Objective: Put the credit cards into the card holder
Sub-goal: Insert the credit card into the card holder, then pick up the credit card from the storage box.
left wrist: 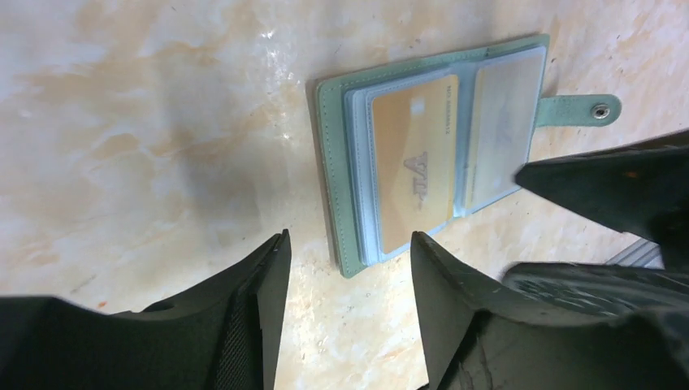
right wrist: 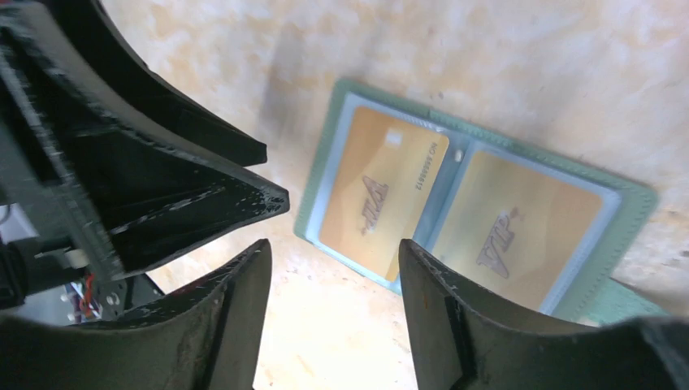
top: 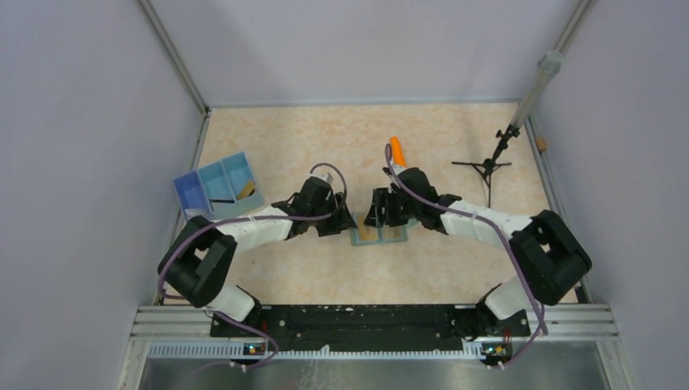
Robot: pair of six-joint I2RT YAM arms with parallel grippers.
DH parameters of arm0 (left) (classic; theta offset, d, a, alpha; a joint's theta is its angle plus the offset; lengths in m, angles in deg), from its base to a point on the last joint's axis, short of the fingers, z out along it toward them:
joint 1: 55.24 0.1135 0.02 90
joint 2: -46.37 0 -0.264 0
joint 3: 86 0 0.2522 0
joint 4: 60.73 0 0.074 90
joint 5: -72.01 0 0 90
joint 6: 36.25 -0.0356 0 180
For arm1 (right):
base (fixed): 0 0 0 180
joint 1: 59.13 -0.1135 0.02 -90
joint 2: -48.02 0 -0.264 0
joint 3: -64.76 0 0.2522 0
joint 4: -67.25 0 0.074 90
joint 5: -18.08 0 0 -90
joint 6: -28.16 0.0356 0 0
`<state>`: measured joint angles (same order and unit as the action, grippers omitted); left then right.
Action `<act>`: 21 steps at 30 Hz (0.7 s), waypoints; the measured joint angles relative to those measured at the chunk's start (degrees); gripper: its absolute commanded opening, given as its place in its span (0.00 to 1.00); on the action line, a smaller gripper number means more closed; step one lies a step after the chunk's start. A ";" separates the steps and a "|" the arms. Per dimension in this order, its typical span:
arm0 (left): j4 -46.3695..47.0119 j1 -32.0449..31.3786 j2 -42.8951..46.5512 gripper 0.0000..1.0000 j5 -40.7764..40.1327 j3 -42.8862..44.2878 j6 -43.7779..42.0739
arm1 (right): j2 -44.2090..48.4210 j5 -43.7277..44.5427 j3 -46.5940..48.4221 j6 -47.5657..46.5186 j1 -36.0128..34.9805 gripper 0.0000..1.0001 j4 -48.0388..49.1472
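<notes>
The card holder (top: 357,241) lies open and flat on the table between my two grippers. In the left wrist view its grey-green cover (left wrist: 333,162) faces down, with the stud strap (left wrist: 581,110) sticking out to the right. Two gold credit cards sit in its clear sleeves, one (right wrist: 382,191) on the left page and one (right wrist: 516,231) on the right page. My left gripper (left wrist: 349,242) hovers open and empty at the holder's near corner. My right gripper (right wrist: 334,248) is also open and empty, just off the holder's edge. Another gold card (top: 248,192) lies in the blue tray.
The blue three-compartment tray (top: 213,185) stands at the left of the table. An orange cylinder (top: 396,149) lies behind the right gripper. A small black tripod stand (top: 487,166) is at the back right. The two grippers' fingers are close together over the holder.
</notes>
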<state>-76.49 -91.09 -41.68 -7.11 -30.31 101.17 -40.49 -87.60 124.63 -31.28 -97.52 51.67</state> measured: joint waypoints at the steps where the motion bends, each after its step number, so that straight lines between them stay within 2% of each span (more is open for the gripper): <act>1: -1.68 0.20 0.96 0.64 -0.68 0.46 -0.70 | 1.70 0.68 0.00 -0.31 -0.09 0.64 -0.33; 6: -10.82 2.16 5.44 0.77 -3.78 4.90 -4.68 | 10.91 5.09 0.00 -2.58 0.37 0.72 -2.82; 10: -19.04 6.75 8.83 0.88 -5.99 10.45 -9.49 | 15.26 6.43 -1.18 -4.24 2.45 0.78 -4.79; 13: -24.74 14.36 10.95 0.92 -7.39 14.82 -14.05 | 17.40 6.69 -3.06 -5.29 5.07 0.80 -6.40; 18: -32.02 28.59 11.23 0.94 -12.68 20.00 -20.90 | 20.37 6.36 -5.77 -6.60 8.76 0.82 -7.93; 21: -35.39 32.50 8.63 0.94 -16.31 23.02 -23.28 | 21.27 5.66 -6.71 -7.06 9.44 0.82 -7.82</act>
<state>-111.88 -58.59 -33.05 -23.42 -7.30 77.89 -19.22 -81.94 117.92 -38.34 -88.08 43.84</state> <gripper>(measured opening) 0.934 0.814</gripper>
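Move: The gold cards in my tray's nearest compartment lie some 32 cm to my left hand's left and 12 cm farther out, about level with its height; the striped white card is about 41 cm left, 9 cm ahead. The open card holder is roughly 8 cm to that hand's right, level with it and 3 cm down. From my right hand the holder sits just beneath, about 4 cm down and 2 cm right; the orange tube is 17 cm ahead, 6 cm right, 3 cm lower. I sweep my empty left hand away from the holder towards the card tray, some 24 cm left with about 10 cm of rise and 9 cm forward, turning it counter-clockwise so its fingers point more steeply down, and opening them almost fully. My right hand lifts about 6 cm off the holder, then backs off about 9 cm to the right, fingers opening wider too. ##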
